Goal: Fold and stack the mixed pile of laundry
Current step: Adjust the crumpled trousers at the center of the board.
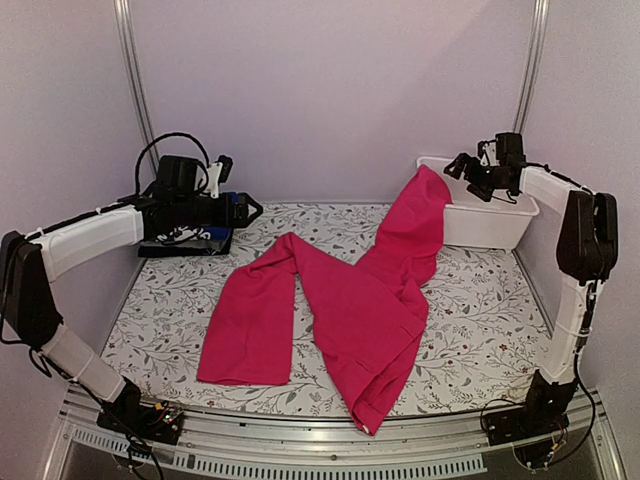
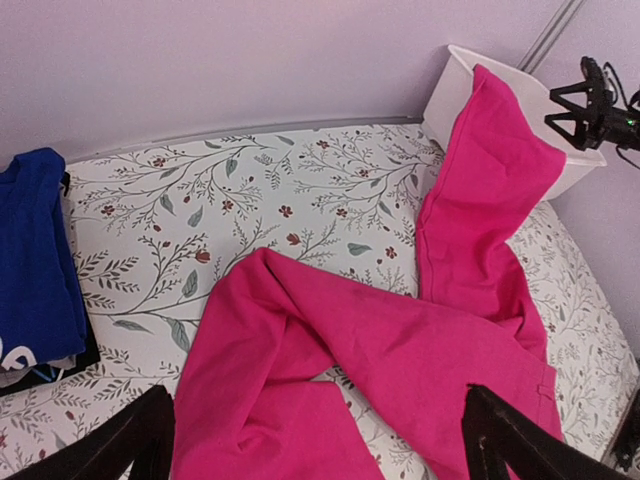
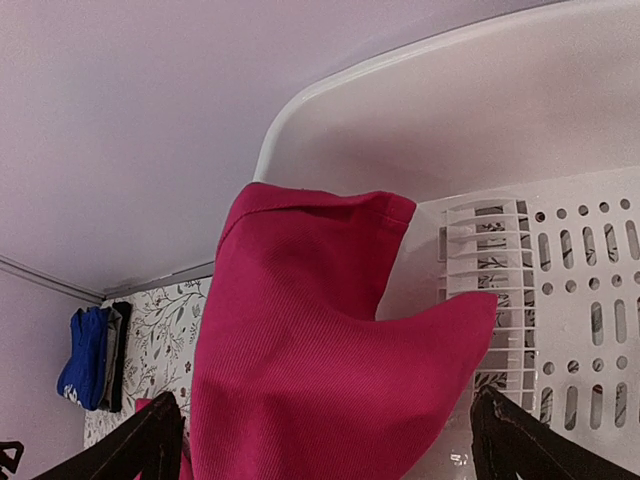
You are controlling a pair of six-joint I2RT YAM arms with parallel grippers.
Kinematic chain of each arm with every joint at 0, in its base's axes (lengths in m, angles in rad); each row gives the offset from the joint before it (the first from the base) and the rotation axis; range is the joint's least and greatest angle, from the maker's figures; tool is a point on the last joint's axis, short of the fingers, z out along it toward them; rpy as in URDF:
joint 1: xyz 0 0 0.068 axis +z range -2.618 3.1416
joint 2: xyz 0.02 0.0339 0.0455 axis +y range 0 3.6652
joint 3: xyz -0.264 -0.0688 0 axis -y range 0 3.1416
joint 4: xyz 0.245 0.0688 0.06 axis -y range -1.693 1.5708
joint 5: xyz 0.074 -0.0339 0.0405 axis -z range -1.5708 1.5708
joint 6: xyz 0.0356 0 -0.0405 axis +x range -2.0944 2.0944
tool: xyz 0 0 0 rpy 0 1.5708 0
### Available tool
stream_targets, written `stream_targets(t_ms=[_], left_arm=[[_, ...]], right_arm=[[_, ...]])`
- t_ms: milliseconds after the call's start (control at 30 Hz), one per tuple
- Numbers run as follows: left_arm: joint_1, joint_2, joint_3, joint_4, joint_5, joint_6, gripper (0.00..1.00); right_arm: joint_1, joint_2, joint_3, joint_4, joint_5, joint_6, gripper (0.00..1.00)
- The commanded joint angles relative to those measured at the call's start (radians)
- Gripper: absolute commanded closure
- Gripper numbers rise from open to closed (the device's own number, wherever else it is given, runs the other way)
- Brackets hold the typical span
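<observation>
A large magenta-pink garment [image 1: 355,300] lies spread over the middle of the table. One end [image 3: 310,330] climbs up and hangs over the rim of the white bin [image 1: 495,228]. My right gripper [image 1: 460,168] hovers just above that draped end, open, its dark fingertips [image 3: 150,440] standing either side of the cloth without closing on it. My left gripper [image 1: 248,208] is raised at the back left, open and holding nothing, looking down on the pink garment [image 2: 400,340]. A folded royal-blue garment [image 2: 35,260] lies on a small stack [image 1: 190,242] below the left arm.
The slotted white plastic bin [image 3: 570,290] sits at the back right corner against the wall. The floral table covering [image 1: 480,320] shows bare around the garment. A metal rail [image 1: 300,435] runs along the near edge between the arm bases.
</observation>
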Motion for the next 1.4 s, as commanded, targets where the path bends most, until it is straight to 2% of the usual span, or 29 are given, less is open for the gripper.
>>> stream_targets(t_ms=[0,133,267,467,533,667,767,1133,1267,1367], left_arm=[[-0.011,0.019,0.045,-0.018,-0.016,0.024,0.00],[-0.011,0.025,0.046,-0.023,-0.029,0.022,0.00],[-0.010,0.030,0.040,-0.025,-0.039,0.017,0.00],[-0.010,0.042,0.035,-0.018,-0.048,0.011,0.00],[-0.009,0.047,0.037,-0.014,-0.048,0.010,0.00],[-0.010,0.050,0.038,-0.012,-0.052,0.011,0.00],[-0.010,0.050,0.037,-0.013,-0.053,0.012,0.00],[-0.008,0.040,0.025,-0.008,-0.051,0.016,0.00],[-0.010,0.031,0.004,-0.014,-0.031,0.024,0.00],[-0.010,0.016,-0.028,-0.013,-0.022,0.026,0.00]], right_arm=[[-0.050,0.125,0.072,0.120,-0.211,-0.010,0.01],[-0.057,0.235,0.166,0.147,-0.319,0.008,0.01],[-0.057,0.321,0.192,0.254,-0.462,0.130,0.02],[-0.049,0.406,0.216,0.372,-0.558,0.275,0.13],[-0.045,0.423,0.237,0.371,-0.563,0.278,0.29],[-0.046,0.429,0.257,0.373,-0.560,0.273,0.77],[-0.049,0.403,0.262,0.371,-0.543,0.253,1.00],[-0.032,0.197,0.329,0.379,-0.520,0.187,1.00],[0.046,0.102,0.319,0.335,-0.535,0.151,1.00],[0.125,0.010,0.248,0.261,-0.511,0.087,1.00]])
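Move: The end of the crumpled trousers draped over the laundry box's left rim lies about 5 cm farther out than the right hand, some 6 cm to its left and 6 cm below. The box's middle is roughly 8 cm ahead, 4 cm to the right and 13 cm down; the trousers' main heap lies about 31 cm back, 32 cm left and 22 cm down. From the left hand, the draped end is some 64 cm right, 22 cm farther out and 6 cm lower. The trousers' end at the box rim is reached by the right hand going forward and down, then left, about 5 cm each way, while the wrist rolls its left side up and turns counter-clockwise, some 30 degrees in all. The open fingers shut on the cloth's near right edge and pinch it, then lift it about 15 cm, drawing left and back late in the rise. ##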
